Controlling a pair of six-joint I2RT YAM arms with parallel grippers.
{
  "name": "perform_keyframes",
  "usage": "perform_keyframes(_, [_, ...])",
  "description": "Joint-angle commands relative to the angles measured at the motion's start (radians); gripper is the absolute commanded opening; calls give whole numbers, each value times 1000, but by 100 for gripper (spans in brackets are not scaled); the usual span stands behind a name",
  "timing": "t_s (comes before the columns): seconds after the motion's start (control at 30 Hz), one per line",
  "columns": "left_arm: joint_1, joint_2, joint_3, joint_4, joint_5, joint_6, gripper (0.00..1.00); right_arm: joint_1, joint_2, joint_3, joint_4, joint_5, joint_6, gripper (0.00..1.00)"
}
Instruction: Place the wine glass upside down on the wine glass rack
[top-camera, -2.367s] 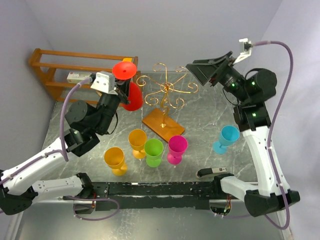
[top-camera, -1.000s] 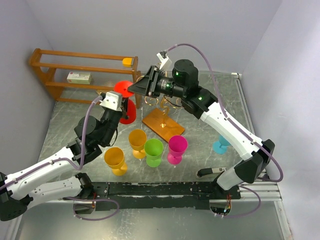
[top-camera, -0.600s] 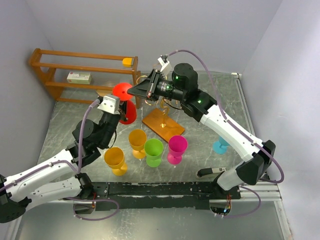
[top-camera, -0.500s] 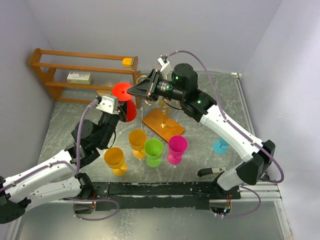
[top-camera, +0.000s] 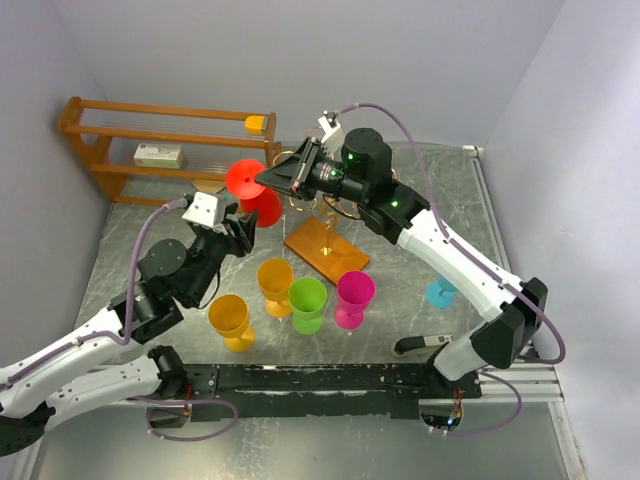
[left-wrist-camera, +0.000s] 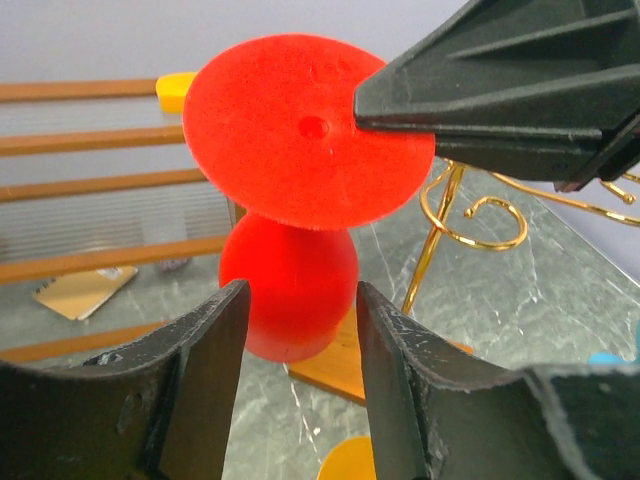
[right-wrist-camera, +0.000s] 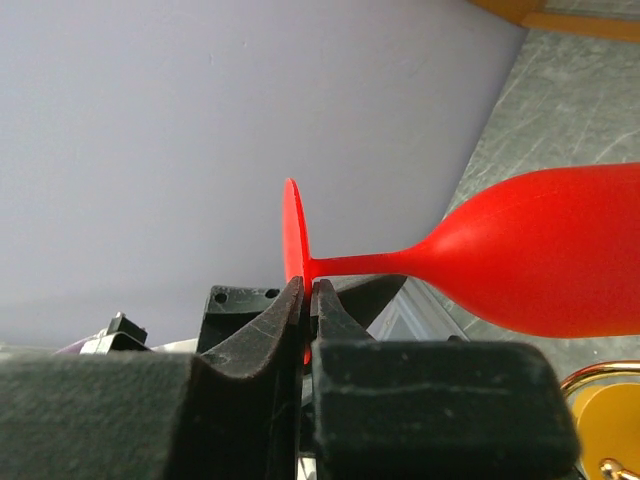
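The red wine glass (top-camera: 262, 205) hangs upside down in the air, foot up and bowl down, left of the gold wire wine glass rack (top-camera: 335, 200). My right gripper (top-camera: 264, 179) is shut on the rim of the glass's flat foot (right-wrist-camera: 292, 228); the bowl (right-wrist-camera: 550, 260) sticks out to the right in that wrist view. My left gripper (left-wrist-camera: 300, 305) is open just short of the bowl (left-wrist-camera: 288, 290), its fingers apart from it on either side. The rack's wooden base (top-camera: 325, 250) lies on the table to the right of the glass.
A brown wooden shelf unit (top-camera: 110, 170) stands at the back left with a white box (top-camera: 158, 155) and a yellow item (top-camera: 258, 124). Orange (top-camera: 230, 318), amber (top-camera: 275, 283), green (top-camera: 307, 300) and magenta (top-camera: 354, 295) glasses stand upright in front; a cyan one (top-camera: 440, 292) stands right.
My right gripper has closed on the red glass's foot rim. My left gripper has opened, let go of the stem and drawn back toward the front left.
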Motion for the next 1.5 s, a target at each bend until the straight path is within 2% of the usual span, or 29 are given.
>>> perform_keyframes(0.0, [4,-37,36,-128,20,-82,56,-1,14,-13,19,39,21,0])
perform_keyframes(0.4, [4,-74,10,-111,29,-99,54,-68,-9,-83,3,117,76,0])
perform_keyframes(0.77, [4,-57,-5,-69,20,-104,54,-80,-46,-63,-83,228,43,0])
perform_keyframes(1.47, [4,-53,-20,-68,-3,-109,55,-121,-23,-39,-68,341,-39,0])
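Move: The right hand already holds the red wine glass by its foot, bowl hanging down. The gold rack's left curl lies about 10 cm ahead of this hand, 4 cm to its right and 6 below; the rack's hub is 9 ahead, 11 right, 8 below. The wooden shelf's right end is some 19 cm straight ahead and 28 lower. The left hand has that curl about 12 ahead, 8 right, level with it. Keeping its shut pinch on the edge of the red glass's foot, the right hand carries the upside-down glass to the rack's left curl. It goes forward and about 5 cm down first, then levels off and works on forward and to the right, some 8 cm forward and 6 cm right in all, turning clockwise by about 25 degrees. ##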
